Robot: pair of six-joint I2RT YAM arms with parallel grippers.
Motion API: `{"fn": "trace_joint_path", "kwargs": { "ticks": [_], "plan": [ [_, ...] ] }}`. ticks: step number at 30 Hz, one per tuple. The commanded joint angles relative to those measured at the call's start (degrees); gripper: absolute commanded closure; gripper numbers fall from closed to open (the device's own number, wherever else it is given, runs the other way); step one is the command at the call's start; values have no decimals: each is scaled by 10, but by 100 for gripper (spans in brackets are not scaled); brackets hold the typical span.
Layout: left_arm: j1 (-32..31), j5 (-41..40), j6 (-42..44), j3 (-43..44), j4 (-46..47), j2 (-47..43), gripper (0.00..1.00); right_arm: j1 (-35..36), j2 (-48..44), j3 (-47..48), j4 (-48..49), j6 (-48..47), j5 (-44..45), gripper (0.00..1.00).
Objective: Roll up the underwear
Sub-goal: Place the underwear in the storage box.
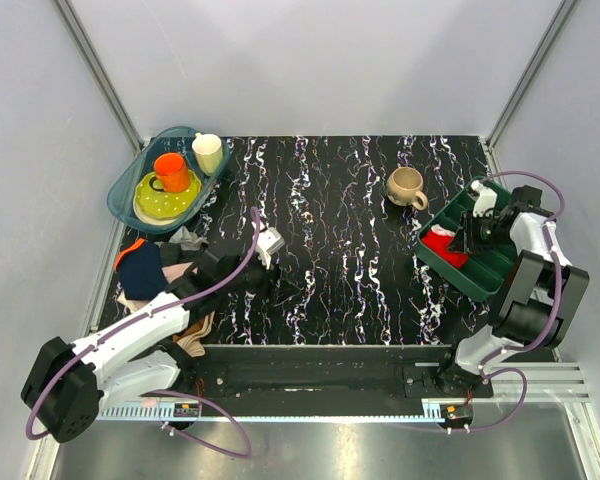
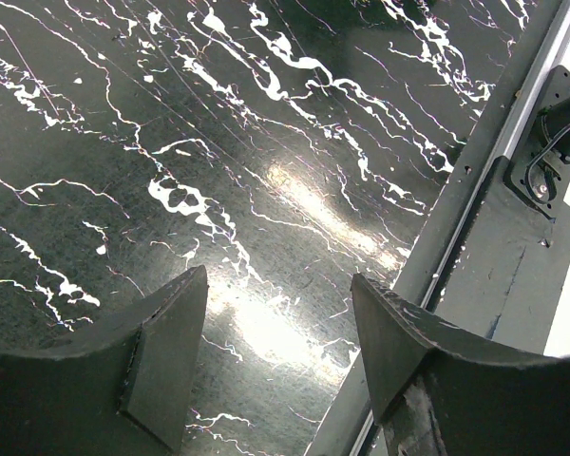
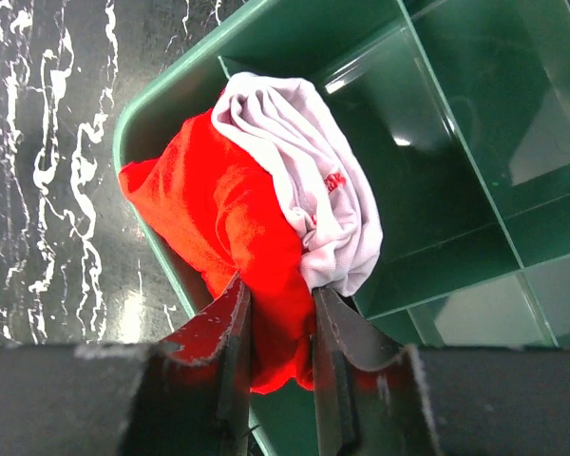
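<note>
The red underwear [image 3: 223,214] with its white band is bunched into a roll and hangs over the wall of the green divided tray [image 3: 456,114], at the left compartment. My right gripper [image 3: 277,309] is shut on the red fabric at the roll's near end. From above, the underwear [image 1: 441,243] shows as a red patch over the tray's [image 1: 492,268] left compartment, under the right gripper [image 1: 470,240]. My left gripper [image 2: 280,285] is open with nothing between its fingers, low over the marbled black table near the front rail; it [image 1: 268,252] lies at the left.
A pile of other garments [image 1: 150,268] lies at the table's left edge by the left arm. A teal basin [image 1: 125,185] at back left holds a plate, an orange cup and a cream mug. A beige mug [image 1: 406,187] stands near the tray.
</note>
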Motion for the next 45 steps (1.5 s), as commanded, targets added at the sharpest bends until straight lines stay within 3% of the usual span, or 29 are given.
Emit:
{"fn": "trace_joint_path", "kwargs": {
  "ticks": [1,20,29,33,40,45],
  "plan": [
    [-3,-3,6,-1,34,0,35,38,-10,-28,-19,-31,72,100],
    [-4,4,6,-1,38,11,35,109,25,-66,15,-51,199,100],
    [-4,5,6,-1,39,13,35,137,64,-73,17,-57,240,92],
    [-4,6,6,-1,39,13,35,137,74,-69,1,-64,239,84],
    [-4,8,5,2,38,12,35,137,14,-31,-61,-74,216,48],
    [-4,8,2,5,36,5,35,137,-27,19,-111,-75,193,36]
  ]
}}
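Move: My right hand still grips the near end of the rolled underwear over the storage box. The corner compartment it goes into lies about 5 cm to my left, level fore and aft, and 5 cm down. The middle of the box is roughly 5 cm to my right and as low; the tan mug stands some 13 cm ahead and 13 cm left. From my left hand the compartment is about 10 cm ahead, 35 cm right. Keeping my grip, I lower my right hand nearly 5 cm, easing 1.5 cm left while the wrist tilts and turns some 20 degrees so the fingers point more steeply down, and press the underwear between the walls of the corner compartment. At the bottom I open the fingers, let go of it and lift about 2 cm. ##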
